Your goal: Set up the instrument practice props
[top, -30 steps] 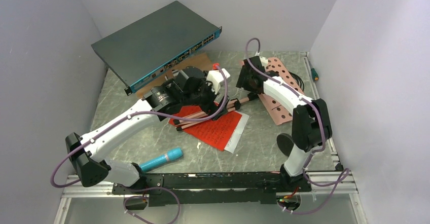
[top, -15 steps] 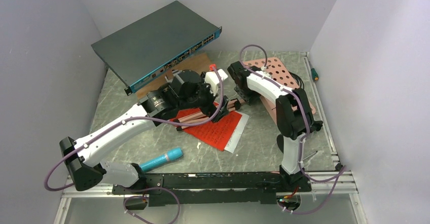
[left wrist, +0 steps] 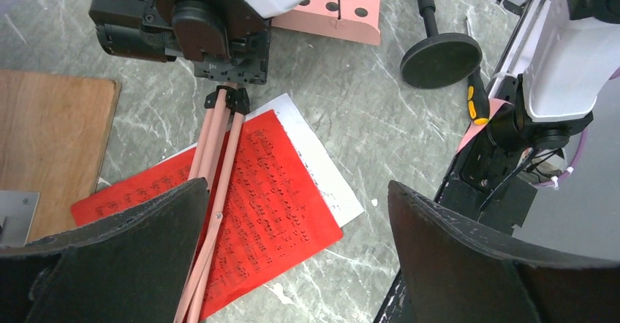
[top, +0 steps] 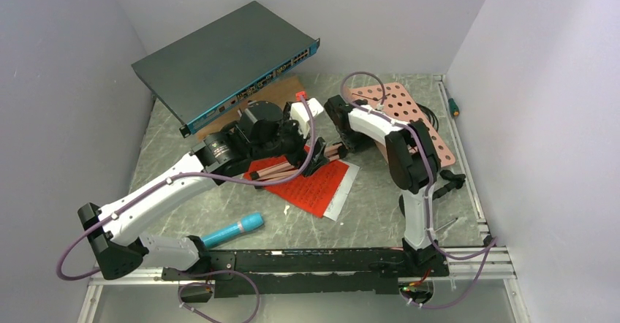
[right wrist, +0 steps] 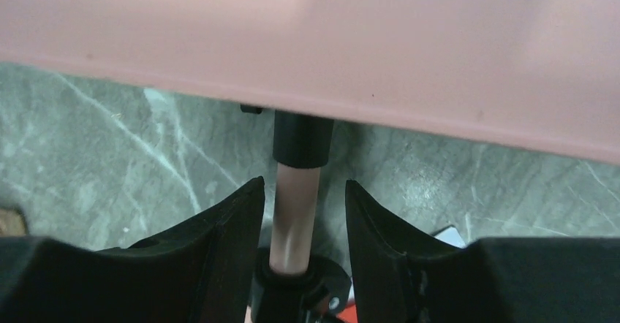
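The salmon-pink music stand lies flat, its perforated plate at the back right and its folded legs across the red and white sheet music. My right gripper points down over the stand's pole, just above the black collar. Its fingers straddle the pole with a narrow gap on each side. My left gripper is wide open and empty above the legs and sheet. The cyan microphone lies near the front left. The black round-base mic stand lies by the right arm.
The dark grey network switch leans at the back left over the wooden board. A yellow-handled tool lies near the right arm's base. Walls close in on the left, back and right. A rail runs along the right edge.
My right arm folded its elbow inward and its gripper moved down to the pole by the collar. My left arm shifted slightly. The stand looks unmoved.
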`<action>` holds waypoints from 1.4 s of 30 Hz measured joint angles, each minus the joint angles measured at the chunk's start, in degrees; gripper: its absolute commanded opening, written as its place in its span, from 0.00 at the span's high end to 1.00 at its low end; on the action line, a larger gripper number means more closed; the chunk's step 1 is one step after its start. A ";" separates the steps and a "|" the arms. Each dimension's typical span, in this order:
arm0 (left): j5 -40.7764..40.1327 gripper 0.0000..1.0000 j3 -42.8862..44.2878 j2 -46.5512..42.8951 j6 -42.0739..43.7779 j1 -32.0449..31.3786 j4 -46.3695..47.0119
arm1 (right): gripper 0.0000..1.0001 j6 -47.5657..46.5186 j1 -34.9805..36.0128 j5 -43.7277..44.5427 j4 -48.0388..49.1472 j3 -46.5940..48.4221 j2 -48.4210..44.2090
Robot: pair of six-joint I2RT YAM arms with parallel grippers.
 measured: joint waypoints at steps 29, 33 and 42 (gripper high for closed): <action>-11.91 0.01 -5.66 -7.43 0.15 -0.04 5.62 | 1.00 -10.38 1.14 -2.99 15.21 -16.72 -20.17; -13.22 0.01 -5.66 -6.95 -0.37 -0.04 6.40 | 1.00 -23.32 1.03 -7.58 29.22 -27.41 -36.85; -7.96 0.01 -3.85 2.91 -8.20 0.02 7.87 | 1.00 -50.38 2.60 -17.88 45.55 -35.69 -47.63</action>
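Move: The right hand is already over the pink stand's pole, which runs between its open fingers about 2 cm below and 1 cm ahead. The perforated panel is centred some 12 cm to the right and 5 cm ahead. The folded legs reach left, their middle about 16 cm left and 8 cm back, over the red sheet centred 18 cm left and 11 cm back. From the left hand the pole lies roughly 18 cm ahead, 13 cm right and 27 cm below. Sinking slightly as its fingers close, the right hand pinches the stand's pole, then lifts it nearly 20 cm away from the table, easing back and left, while turning counter-clockwise some 50 degrees and tipping its fingers up. The left hand stays wide open, rises a little leftward, then dips back down and right beside the rising stand, ending about 3 cm farther forward. ##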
